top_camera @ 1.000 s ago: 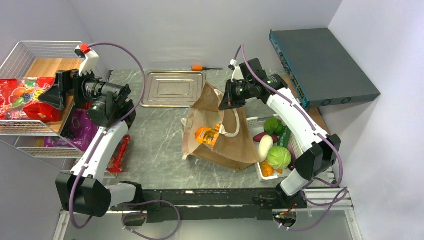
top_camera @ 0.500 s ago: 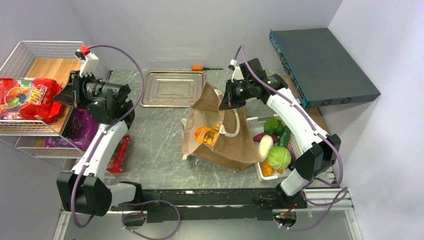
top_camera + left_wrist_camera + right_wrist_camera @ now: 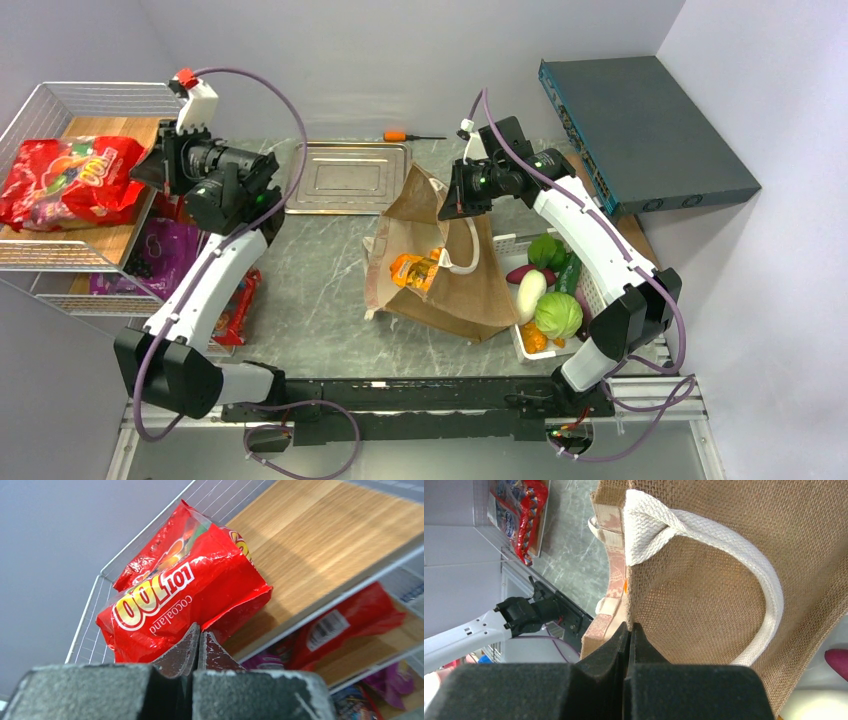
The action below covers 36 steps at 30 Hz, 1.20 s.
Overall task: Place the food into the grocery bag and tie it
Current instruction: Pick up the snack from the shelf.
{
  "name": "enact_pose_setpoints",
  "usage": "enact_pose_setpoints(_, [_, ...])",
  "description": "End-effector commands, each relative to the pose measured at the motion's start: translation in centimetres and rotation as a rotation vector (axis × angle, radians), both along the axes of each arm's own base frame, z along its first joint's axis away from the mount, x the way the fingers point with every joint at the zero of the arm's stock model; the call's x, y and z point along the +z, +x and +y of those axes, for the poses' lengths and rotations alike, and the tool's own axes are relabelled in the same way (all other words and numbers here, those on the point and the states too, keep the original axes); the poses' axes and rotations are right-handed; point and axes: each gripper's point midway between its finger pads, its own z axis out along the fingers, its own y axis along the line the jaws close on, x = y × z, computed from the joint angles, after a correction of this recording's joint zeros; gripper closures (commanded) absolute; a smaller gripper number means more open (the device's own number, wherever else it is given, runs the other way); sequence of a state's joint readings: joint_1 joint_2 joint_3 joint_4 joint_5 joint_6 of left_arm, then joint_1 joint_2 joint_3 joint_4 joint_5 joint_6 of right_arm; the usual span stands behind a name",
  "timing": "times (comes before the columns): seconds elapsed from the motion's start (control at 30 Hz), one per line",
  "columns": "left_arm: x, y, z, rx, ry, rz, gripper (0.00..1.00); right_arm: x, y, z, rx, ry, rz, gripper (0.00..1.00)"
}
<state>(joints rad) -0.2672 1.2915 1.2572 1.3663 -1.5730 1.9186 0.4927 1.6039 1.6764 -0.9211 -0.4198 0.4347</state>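
A shiny red snack packet [image 3: 68, 182] [image 3: 170, 597] lies on the top wooden shelf of the wire rack [image 3: 90, 92]. My left gripper [image 3: 152, 170] [image 3: 200, 630] is shut on its lower edge. The brown grocery bag [image 3: 455, 285] [image 3: 704, 580] stands open in the table's middle, with white loop handles [image 3: 704, 527]. An orange packet [image 3: 414, 268] shows inside it. My right gripper [image 3: 447, 205] [image 3: 629, 628] is shut on the bag's upper rim and holds the mouth up.
A white basket [image 3: 503, 240] of vegetables stands right of the bag. Behind it are a metal tray [image 3: 345, 178] and an orange-handled screwdriver [image 3: 405, 135]. A blue-grey box [image 3: 640, 125] sits back right. More packets, red [image 3: 238, 305] and purple [image 3: 160, 255], lie on the rack's lower shelves.
My left gripper has closed on the red packet's edge, then drawn back slightly to the right. The right arm and bag have not moved.
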Motion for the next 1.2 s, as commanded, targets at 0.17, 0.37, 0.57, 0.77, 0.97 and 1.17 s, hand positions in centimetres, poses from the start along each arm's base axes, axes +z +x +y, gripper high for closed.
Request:
enact_pose_setpoints(0.17, [1.6, 3.5, -4.9, -0.172, -0.011, -0.05, 1.0, 0.2, 0.2, -1.2, -0.016, -0.06, -0.047, 1.0])
enact_pose_setpoints(0.37, [0.2, 4.6, -6.6, -0.219, -0.015, -0.01, 0.8, 0.2, 0.3, -1.9, -0.031, -0.088, -0.067, 1.0])
enact_pose_setpoints(0.57, [-0.3, 4.6, -6.9, -0.232, -0.006, 0.02, 0.16, 0.3, 0.2, -2.0, -0.032, -0.092, -0.071, 1.0])
enact_pose_setpoints(0.77, [0.5, 4.4, -6.7, -0.233, 0.024, 0.023, 0.01, 0.2, 0.3, -1.7, -0.024, -0.083, -0.06, 1.0])
enact_pose_setpoints(0.97, [1.2, 5.0, -6.8, -0.232, 0.108, 0.062, 0.01, 0.1, 0.1, -1.4, -0.014, -0.072, -0.047, 1.0])
enact_pose_setpoints(1.17, [1.9, 5.1, -5.5, -0.181, 0.13, 0.034, 0.01, 0.1, -0.1, -1.2, -0.007, -0.063, -0.037, 1.0])
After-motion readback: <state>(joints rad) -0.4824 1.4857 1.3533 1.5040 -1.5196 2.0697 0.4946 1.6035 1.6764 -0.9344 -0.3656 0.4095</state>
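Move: The left hand still pinches the near right edge of the red snack bag, whose middle lies about 9 cm to its left and 2 cm back. The upper shelf's far right corner is some 8 cm ahead, 6 cm right and 5 cm below. The lower red packet lies roughly 20 cm down, 5 cm left and 3 cm forward. From the right hand the snack is about 54 cm left, 9 cm back and 18 cm higher. The left hand drags the pinched snack about 10 cm right and forward along the upper shelf, then opens wide. ##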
